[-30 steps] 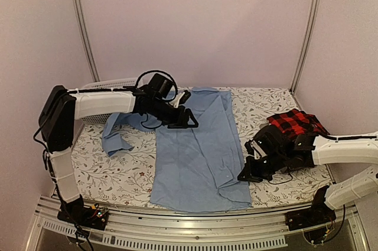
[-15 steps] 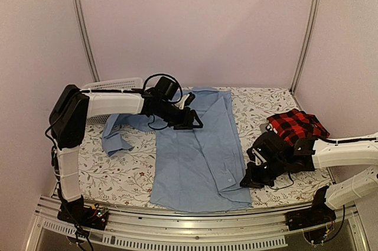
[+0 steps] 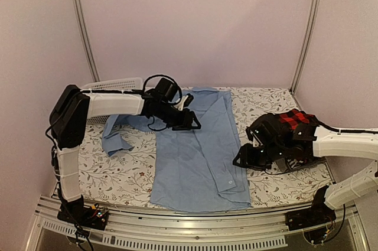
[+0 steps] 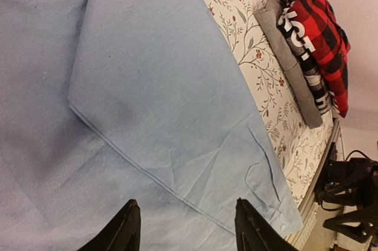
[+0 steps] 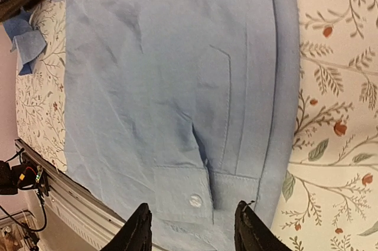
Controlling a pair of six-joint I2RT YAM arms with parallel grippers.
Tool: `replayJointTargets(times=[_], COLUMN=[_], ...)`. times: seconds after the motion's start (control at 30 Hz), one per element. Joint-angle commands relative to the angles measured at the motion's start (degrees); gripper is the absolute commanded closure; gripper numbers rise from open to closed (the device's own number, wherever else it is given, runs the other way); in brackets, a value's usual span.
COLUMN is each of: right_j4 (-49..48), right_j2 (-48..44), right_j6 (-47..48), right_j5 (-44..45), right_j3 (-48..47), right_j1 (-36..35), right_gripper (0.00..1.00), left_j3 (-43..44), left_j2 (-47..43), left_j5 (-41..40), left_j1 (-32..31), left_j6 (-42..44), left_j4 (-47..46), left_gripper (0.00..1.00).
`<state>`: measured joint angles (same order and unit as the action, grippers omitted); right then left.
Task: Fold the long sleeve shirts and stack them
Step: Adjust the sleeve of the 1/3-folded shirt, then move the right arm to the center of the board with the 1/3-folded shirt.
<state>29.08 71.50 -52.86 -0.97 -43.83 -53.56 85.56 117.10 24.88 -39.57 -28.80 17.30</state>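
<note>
The light blue shirt (image 3: 195, 156) lies flat along the middle of the table, one sleeve spread to the left (image 3: 115, 136). Its other sleeve is folded over the body, with the buttoned cuff (image 5: 192, 195) near the front edge. My left gripper (image 3: 188, 122) (image 4: 186, 215) hovers open over the shirt's upper part, holding nothing. Above the cuff at the shirt's right edge my right gripper (image 3: 241, 161) (image 5: 193, 218) stands open and empty. The folded red-and-black plaid shirt (image 4: 322, 32) (image 3: 298, 118) rests on the folded grey lettered shirt (image 4: 295, 50) at the right.
A white lattice basket (image 3: 115, 84) stands at the back left behind the left arm. The floral tablecloth (image 3: 118, 174) shows on either side of the blue shirt. A metal rail (image 3: 189, 227) runs along the table's front edge.
My right gripper has opened, letting go of the blue sleeve cuff, and has lifted slightly and moved back. The left gripper has barely moved.
</note>
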Motion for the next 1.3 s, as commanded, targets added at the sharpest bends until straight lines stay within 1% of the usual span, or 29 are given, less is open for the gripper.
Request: replayJointTargets(times=[0.0,0.1,0.13,0.23,0.3,0.43,0.57,0.67,0.9,1.0,1.13,1.27], right_j4=[-5.35,-11.4,-13.37,-18.4,-19.8,-22.64,-24.01,-24.64,-25.44,-22.12,-16.43,-14.35], right_j2=[6.18,12.68,15.15,22.47,27.9,40.21,49.18,54.58,62.39,65.31,68.15,69.1], right_j6=[8.58,13.81,14.8,17.85,18.98,18.92,17.97,16.41,12.84,12.18,13.72,15.34], right_j5=[5.29,1.81,-1.74,-5.57,-7.68,-11.57,-14.7,-17.04,-17.47,-16.52,-13.64,-12.47], right_j3=[-8.25,-13.48,-15.21,-21.21,-25.82,-33.99,-41.04,-44.52,-49.49,-52.71,-57.14,-58.2], right_j1=[5.39,11.77,13.54,17.67,19.98,23.73,26.05,27.25,28.82,29.22,30.27,32.64], right_gripper=[0.58,0.63,0.65,0.69,0.74,0.8,0.83,0.84,0.85,0.86,0.86,0.86], left_j3=[-3.07,-5.08,-5.66,-7.49,-8.94,-12.13,-15.62,-17.37,-19.23,-19.91,-21.73,-24.55], left_j2=[-3.45,-4.73,-5.38,-7.7,-9.49,-13.15,-16.37,-18.33,-20.82,-22.08,-24.17,-25.05], left_j5=[-3.18,-3.4,-3.68,-4.94,-5.81,-7.18,-7.75,-7.97,-7.46,-8.08,-8.67,-8.66], left_j1=[0.58,0.81,0.84,0.88,0.93,1.31,1.68,1.65,1.68,1.64,1.64,1.63], left_j6=[0.6,0.24,0.18,0.34,0.54,0.7,0.52,0.25,-0.59,-0.8,-1.32,-1.35], left_j4=[0.06,0.11,0.31,1.02,1.45,2.53,2.74,2.83,2.58,2.9,3.22,3.04], left_gripper=[0.47,0.48,0.48,0.48,0.48,0.48,0.48,0.48,0.48,0.48,0.48,0.48])
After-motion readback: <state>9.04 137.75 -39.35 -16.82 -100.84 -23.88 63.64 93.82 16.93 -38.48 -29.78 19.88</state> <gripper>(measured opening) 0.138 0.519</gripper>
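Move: The fold at the shirt's far right shoulder lies about 36 cm ahead of the right hand, 4 cm to its left and 8 cm lower. The sleeve's cuff is nearly under that hand, 2 cm ahead and 3 cm left; the collar lies some 11 cm beyond the fold and 8 cm left of it; the red checked pile is 18 cm ahead and 22 cm right of the hand. From the left hand the fold is roughly 17 cm ahead and 10 cm right. Right hand sweeps some 35 cm forward, then down to the shoulder fold, fingers narrowing; left hand withdraws leftward and back. ##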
